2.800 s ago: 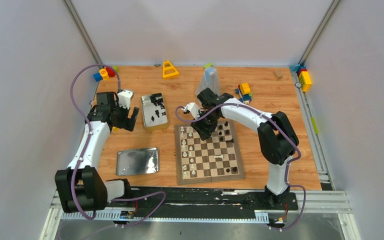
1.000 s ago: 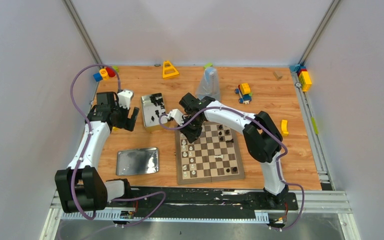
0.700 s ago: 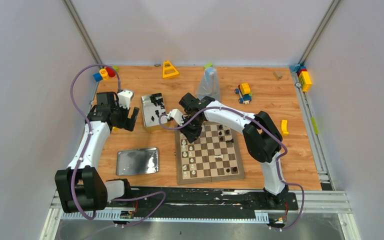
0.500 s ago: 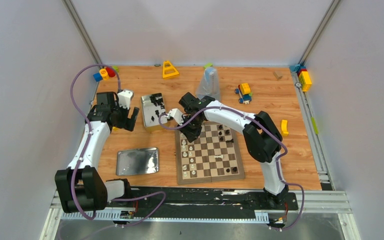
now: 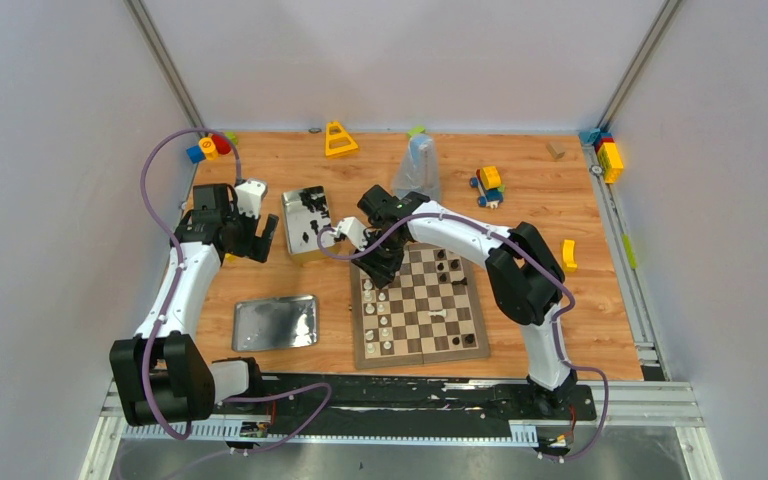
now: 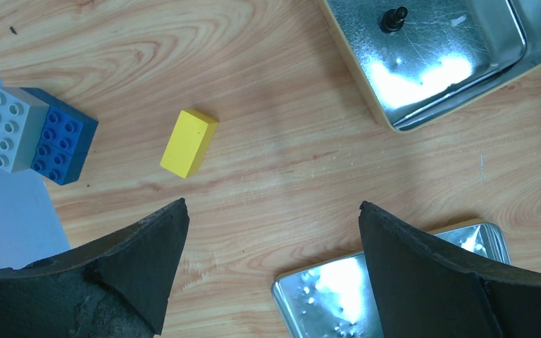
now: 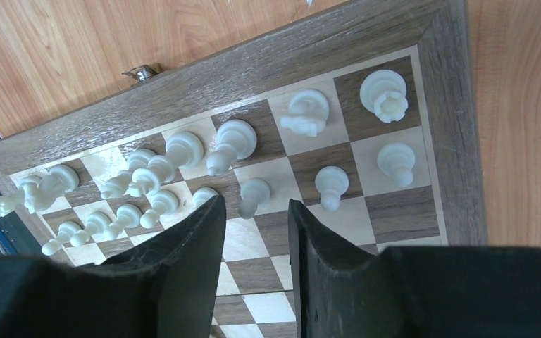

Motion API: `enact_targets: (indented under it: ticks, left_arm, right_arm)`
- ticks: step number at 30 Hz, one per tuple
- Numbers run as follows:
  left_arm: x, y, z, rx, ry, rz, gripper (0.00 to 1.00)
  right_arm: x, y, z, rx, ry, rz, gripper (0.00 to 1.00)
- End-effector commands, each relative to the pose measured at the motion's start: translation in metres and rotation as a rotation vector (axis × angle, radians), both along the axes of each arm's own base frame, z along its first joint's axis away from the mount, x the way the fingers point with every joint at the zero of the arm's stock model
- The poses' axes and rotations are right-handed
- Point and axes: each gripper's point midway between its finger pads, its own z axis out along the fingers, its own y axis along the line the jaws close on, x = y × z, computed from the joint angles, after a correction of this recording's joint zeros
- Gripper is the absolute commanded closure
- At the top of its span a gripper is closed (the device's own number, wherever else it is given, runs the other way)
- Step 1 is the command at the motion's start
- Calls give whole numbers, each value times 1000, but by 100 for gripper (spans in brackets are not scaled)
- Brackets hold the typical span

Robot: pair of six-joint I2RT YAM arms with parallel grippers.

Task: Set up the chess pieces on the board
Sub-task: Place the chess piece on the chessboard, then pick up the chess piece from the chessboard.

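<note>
The board (image 5: pixel 357 312) lies in front of the right arm. Cream-white chess pieces (image 5: pixel 372 292) stand in two rows along its left side, and a few black ones (image 5: pixel 447 265) stand at its far right. My right gripper (image 5: pixel 381 272) hovers over the far left squares. In the right wrist view its jaws (image 7: pixel 256 204) are open with only board between them. A white pawn (image 7: pixel 252 195) stands free just beyond the tips. My left gripper (image 6: pixel 273 208) is wide open over bare wood, near a metal tin (image 5: pixel 307 222) that holds more black pieces (image 6: pixel 393 17).
The tin's lid (image 5: pixel 276 322) lies near the left arm. A yellow block (image 6: pixel 189 142) and a blue-grey block (image 6: pixel 35 137) lie under the left wrist. A yellow triangle (image 5: pixel 339 139), a clear bag (image 5: pixel 418 165) and toy blocks (image 5: pixel 487 185) lie at the back.
The right gripper moved left from the board's far middle to its far left squares. Its jaws then parted, and the white pawn now stands free. The left arm has not moved.
</note>
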Motion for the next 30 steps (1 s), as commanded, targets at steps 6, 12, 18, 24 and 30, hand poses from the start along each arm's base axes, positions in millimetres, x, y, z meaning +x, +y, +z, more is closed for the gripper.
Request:
enact_targets:
  ticks: [6,12,18,24,30]
  left_arm:
    - [5,1,4,-7,-18,-10,2]
    - [4,-2,9,-16,-32,-24,2]
    - [4,-8,15,-40,-50,-49,2]
    - [2,-18,19,-76,-59,-88,2]
    - [0,-25,20,-102,-58,-116,3]
  right_arm:
    - [13,-4,59,82,-133,-28,58]
    - [7,-43,66,87,-142,-79,47]
    - [-25,-94,47,49,-113,-84,39]
    - [-46,-126,40,59,-120,-100,36]
    - [-51,-134,24,54,-95,-117,36]
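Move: Lying toppled on the board, the white piece the right hand goes for is roughly 12 cm to its right, 7 cm back and 2 cm lower. The just-placed white pawn stands between the opened fingertips, its middle about 2 cm below. A toppled black piece lies some 17 cm to the right, level with the hand; the near black pair is about 17 cm right and 14 cm back. From the left hand the white piece lies about 41 cm right, 12 cm back, 9 cm down. Leaving the pawn, the right hand lifts about 5 cm while its already parted fingers spread wider, then sweeps some 14 cm right and 6 cm back across the board, sinking about 3 cm again and turning slightly clockwise, to slow just above the toppled white piece without gripping it. Late on, the left hand, open and empty, starts drifting right by 2 cm. ##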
